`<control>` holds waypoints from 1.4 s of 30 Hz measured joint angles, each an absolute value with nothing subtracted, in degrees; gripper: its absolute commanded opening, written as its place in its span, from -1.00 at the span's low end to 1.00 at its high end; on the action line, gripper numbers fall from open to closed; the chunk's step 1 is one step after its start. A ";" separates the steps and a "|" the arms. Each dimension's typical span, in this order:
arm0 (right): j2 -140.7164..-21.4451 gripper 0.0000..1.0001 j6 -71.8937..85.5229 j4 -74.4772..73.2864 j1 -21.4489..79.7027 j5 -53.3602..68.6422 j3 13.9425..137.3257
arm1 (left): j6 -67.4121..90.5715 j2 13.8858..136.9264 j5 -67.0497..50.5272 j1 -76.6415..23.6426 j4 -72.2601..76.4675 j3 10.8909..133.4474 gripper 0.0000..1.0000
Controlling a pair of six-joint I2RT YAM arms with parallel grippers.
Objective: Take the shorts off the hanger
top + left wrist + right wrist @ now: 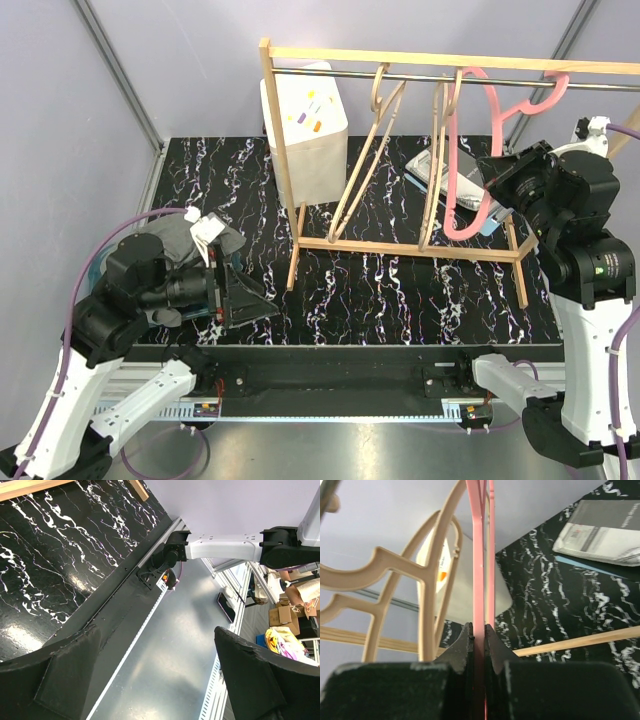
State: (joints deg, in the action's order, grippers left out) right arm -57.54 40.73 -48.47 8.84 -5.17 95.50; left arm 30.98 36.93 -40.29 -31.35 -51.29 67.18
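Note:
A pink hanger (pixel 470 150) hangs from the metal rod of the wooden rack (pixel 400 245), and no cloth is on it. My right gripper (pixel 497 200) is shut on the pink hanger's shoulder arm, with the jaws pinching it from both sides (pixel 479 626). Dark grey shorts (pixel 165 238) lie crumpled on the table at the left, beside my left arm. My left gripper (pixel 250 292) stands wide open with nothing in it, well above the table's front edge. In the left wrist view its fingers (pixel 157 630) frame only the metal base below.
Two bare beige hangers (pixel 372 150) hang on the same rod, left of the pink one. A white bin (pixel 305 130) stands behind the rack's left post. A folded grey and white item (pixel 605 530) lies on the table behind the rack at the right.

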 measured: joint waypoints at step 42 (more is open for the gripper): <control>-35.73 1.00 41.36 -69.67 8.84 -5.76 92.09 | 31.44 38.57 -39.53 -31.35 -51.24 67.09 0.98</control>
State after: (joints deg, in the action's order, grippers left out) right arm -35.73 41.36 -69.67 8.84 -5.76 92.09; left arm 31.44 38.57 -39.53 -31.35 -51.24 67.09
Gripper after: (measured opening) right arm 0.994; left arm 0.984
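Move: The right hand still pinches the pink hanger by its near shoulder, and the rail spot meant for its hook lies about 13 cm ahead, 7 cm to the right and some 12 cm higher. The nearer wooden hanger has its middle roughly 8 cm left and 10 cm ahead of this hand; the other one is about 18 cm left and 10 cm ahead. From the left hand that rail spot is some 32 cm ahead, 43 cm right and 20 cm up. Down about 4 cm and 3 cm to its right goes the right hand, rolling some 20 degrees so its left side dips, to bring the pink hanger's hook onto the rail. Partway down the fingers start to open and let go of the hanger; then the wide-open hand backs off some 14 cm towards its base, rolling level again. ##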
